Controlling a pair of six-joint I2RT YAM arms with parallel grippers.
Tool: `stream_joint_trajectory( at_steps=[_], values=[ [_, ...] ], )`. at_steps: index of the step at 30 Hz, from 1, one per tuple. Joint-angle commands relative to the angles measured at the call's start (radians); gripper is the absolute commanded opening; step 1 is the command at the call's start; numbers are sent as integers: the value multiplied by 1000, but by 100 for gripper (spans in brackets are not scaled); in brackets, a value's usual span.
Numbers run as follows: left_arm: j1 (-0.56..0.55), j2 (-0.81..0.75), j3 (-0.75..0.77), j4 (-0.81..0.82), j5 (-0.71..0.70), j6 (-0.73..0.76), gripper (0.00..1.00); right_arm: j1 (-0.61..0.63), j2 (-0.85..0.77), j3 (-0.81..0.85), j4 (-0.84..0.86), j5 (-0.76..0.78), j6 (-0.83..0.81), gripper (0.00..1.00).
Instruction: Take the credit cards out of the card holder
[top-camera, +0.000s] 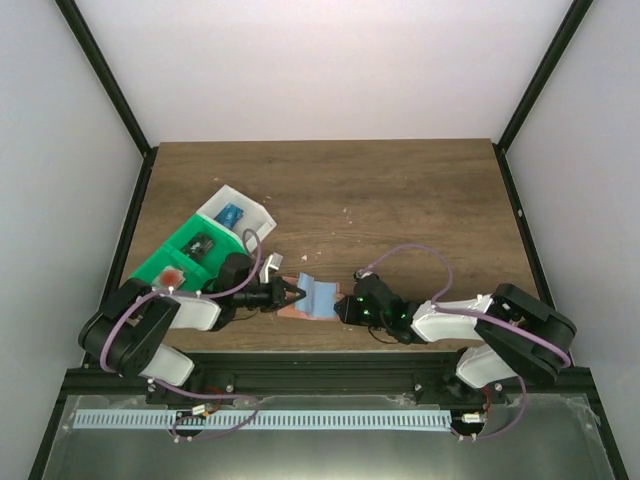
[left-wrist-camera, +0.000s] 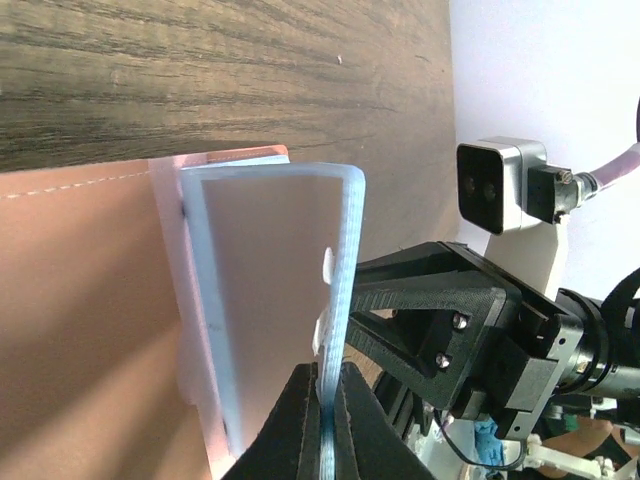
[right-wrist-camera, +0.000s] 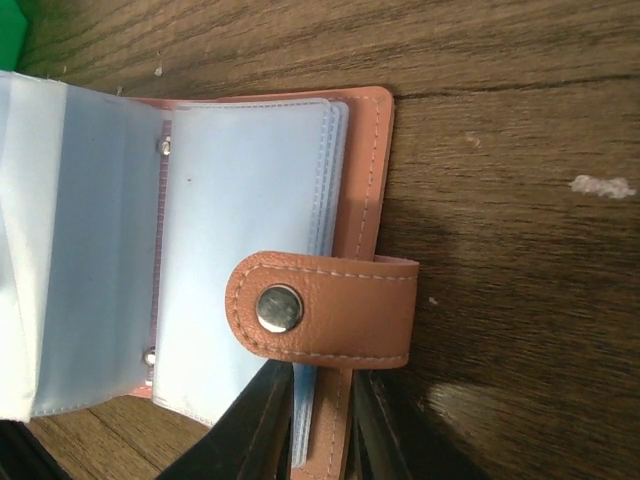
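The card holder (top-camera: 314, 298) lies open near the table's front edge, between my two grippers. Its cover is salmon-orange and its plastic sleeves are light blue. My left gripper (left-wrist-camera: 328, 372) is shut on the edge of one sleeve (left-wrist-camera: 270, 290), which stands upright off the cover (left-wrist-camera: 80, 320). My right gripper (right-wrist-camera: 322, 382) is shut on the holder's right edge (right-wrist-camera: 352, 200), clamping cover and sleeves just below the snap tab (right-wrist-camera: 325, 308). The sleeves in view look empty. A blue credit card (top-camera: 232, 214) lies in the white tray. A dark one (top-camera: 203, 245) and a red one (top-camera: 175, 275) lie in the green tray.
The green tray (top-camera: 160, 262) and the white tray (top-camera: 258, 213) sit side by side at the left, just behind my left arm (top-camera: 190, 312). My right arm (top-camera: 450, 320) reaches in from the right. Black frame posts stand at the table's sides.
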Motion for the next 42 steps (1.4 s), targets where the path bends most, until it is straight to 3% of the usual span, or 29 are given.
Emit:
stream_joint_trajectory(
  at_steps=[1,4,9,15,19,23,24,25,26,33,42],
  values=[
    [-5,-28,21,-27,-15,56,0,-7,-9,-8,-18,35,9,19],
    [-4,-18,55,-117,-54,112,0,-18,-43,-16,-59,83,20,18],
    [-4,2,137,-250,-98,191,25,-38,-142,-55,-73,122,31,18],
    [-1,-105,184,-485,-227,228,51,-38,-212,-44,-155,122,37,32],
    [0,-271,214,-674,-373,253,59,-38,-350,-4,-302,182,5,54],
    [2,-428,255,-785,-451,291,95,-39,-531,51,-452,229,-41,83],
    [2,-463,267,-806,-466,296,99,-38,-570,68,-486,233,-56,91],
    [3,-504,283,-828,-481,308,100,-39,-608,87,-522,238,-68,98],
    [3,-528,302,-855,-495,323,100,-38,-640,108,-551,241,-81,100],
    [5,-679,473,-988,-577,405,100,-38,-782,301,-767,290,-161,100],
    [5,-814,516,-959,-473,450,100,-39,-835,464,-863,270,-200,100]
  ],
)
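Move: Just 2 cm to the right of the left hand, level with it in reach and some 6 cm below, is the middle of the open card holder, one clear sleeve still pinched on edge in its fingertips. The green box lies about 22 cm left of that hand and 8 cm farther out. From the right hand the holder's middle is roughly 5 cm left, 2 cm ahead and 1 cm lower; the snap tab is 2 cm straight ahead at its height. Letting go of the clear sleeve, the left hand slides forward about 3 cm as its fingers part, then climbs some 25 cm and drifts left, away from the holder, fingers going wide and tips swinging up. The right hand backs off rightwards from the holder's right edge, then rises about 26 cm, opening wide with its tips lifting too. ##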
